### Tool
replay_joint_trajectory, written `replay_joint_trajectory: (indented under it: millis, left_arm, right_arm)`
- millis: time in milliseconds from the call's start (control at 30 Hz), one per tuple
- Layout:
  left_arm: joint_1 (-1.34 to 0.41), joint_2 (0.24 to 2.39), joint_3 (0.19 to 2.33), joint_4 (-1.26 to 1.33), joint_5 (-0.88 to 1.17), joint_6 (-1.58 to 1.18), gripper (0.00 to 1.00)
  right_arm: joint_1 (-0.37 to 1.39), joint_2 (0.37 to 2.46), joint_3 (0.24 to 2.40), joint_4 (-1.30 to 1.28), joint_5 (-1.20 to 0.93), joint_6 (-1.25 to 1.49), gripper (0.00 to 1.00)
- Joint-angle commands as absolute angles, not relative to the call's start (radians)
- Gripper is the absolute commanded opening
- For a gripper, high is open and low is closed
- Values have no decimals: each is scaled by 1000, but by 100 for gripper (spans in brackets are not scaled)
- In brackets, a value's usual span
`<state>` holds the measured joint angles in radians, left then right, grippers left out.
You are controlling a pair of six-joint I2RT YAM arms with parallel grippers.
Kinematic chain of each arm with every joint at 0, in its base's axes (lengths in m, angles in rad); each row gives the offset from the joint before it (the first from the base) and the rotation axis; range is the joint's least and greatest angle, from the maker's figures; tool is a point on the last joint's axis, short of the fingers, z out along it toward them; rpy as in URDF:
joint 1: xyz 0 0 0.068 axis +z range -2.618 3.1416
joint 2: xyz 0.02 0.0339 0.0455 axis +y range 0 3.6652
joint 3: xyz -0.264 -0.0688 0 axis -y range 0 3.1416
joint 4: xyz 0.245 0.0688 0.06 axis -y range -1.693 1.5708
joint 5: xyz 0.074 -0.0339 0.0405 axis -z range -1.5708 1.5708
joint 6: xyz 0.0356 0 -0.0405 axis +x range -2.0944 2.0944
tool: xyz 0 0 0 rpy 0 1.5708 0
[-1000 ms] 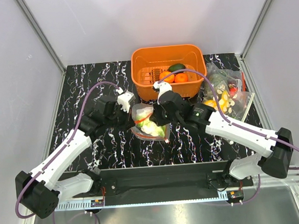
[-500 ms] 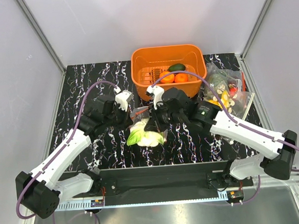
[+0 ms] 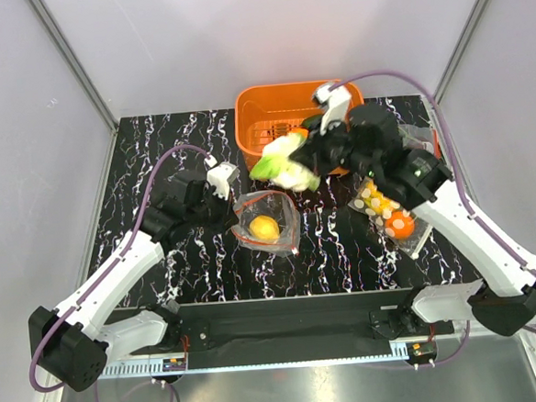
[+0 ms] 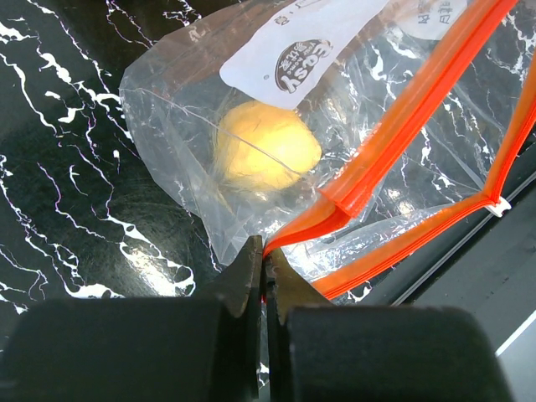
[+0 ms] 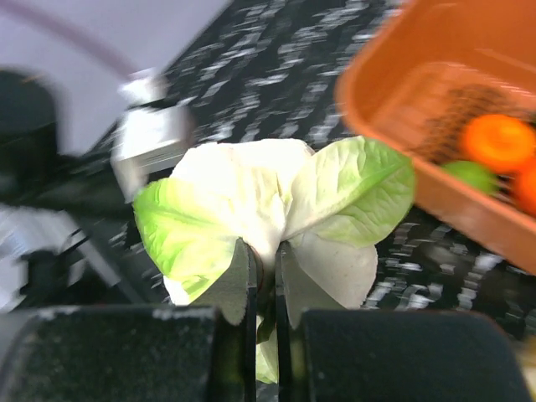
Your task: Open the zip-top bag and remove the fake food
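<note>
The zip-top bag (image 3: 271, 221) lies open on the table in front of the orange basket (image 3: 270, 95), with one yellow-orange round fruit (image 3: 264, 227) inside. In the left wrist view the fruit (image 4: 266, 151) shows through the clear plastic. My left gripper (image 3: 229, 211) is shut on the bag's red-orange zip strip (image 4: 394, 134), pinched at its fold (image 4: 266, 251). My right gripper (image 3: 302, 162) is shut on the white cauliflower with green leaves (image 5: 268, 201) and holds it in the air at the basket's front rim. Orange fruits and a green avocado (image 5: 469, 176) lie in the basket.
A clear bag of yellow corn-like pieces and an orange piece (image 3: 385, 209) lies right of the zip-top bag. Another clear bag (image 3: 420, 140) sits behind it, by the right arm. Grey walls close in the table on three sides.
My right gripper has pulled the cauliflower out of the bag and carried it up and back to the basket's front rim. The left gripper has kept its hold on the zip strip.
</note>
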<state>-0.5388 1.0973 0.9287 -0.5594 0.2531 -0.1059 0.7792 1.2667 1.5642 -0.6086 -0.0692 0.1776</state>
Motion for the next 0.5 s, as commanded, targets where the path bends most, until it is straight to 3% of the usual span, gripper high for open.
replay_joint_trajectory:
  millis: [0, 200, 467]
  left_arm:
    - [-535, 1089, 957, -532, 261, -104, 0]
    - [-535, 1092, 960, -532, 273, -106, 0]
    - [-537, 1092, 957, -528, 281, -106, 0]
  right_arm:
    - [642, 1276, 1601, -560, -61, 106, 0]
    - [396, 1423, 1687, -502, -127, 80, 0]
    - [232, 1747, 1903, -448, -123, 91, 0]
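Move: The orange basket that the lettuce is being taken to lies about 22 cm ahead of the right hand, 4 cm to its right and 24 cm below. In it, the oranges lie some 18 cm ahead and 6 cm right of this hand, 26 cm below; the open zip-top bag is 9 cm back and 8 cm left, about 27 cm down. From the left hand the basket is roughly 29 cm ahead and 21 cm right, slightly lower. Still pinching the lettuce, the right hand sweeps about 22 cm forward and 13 cm right over the basket. ##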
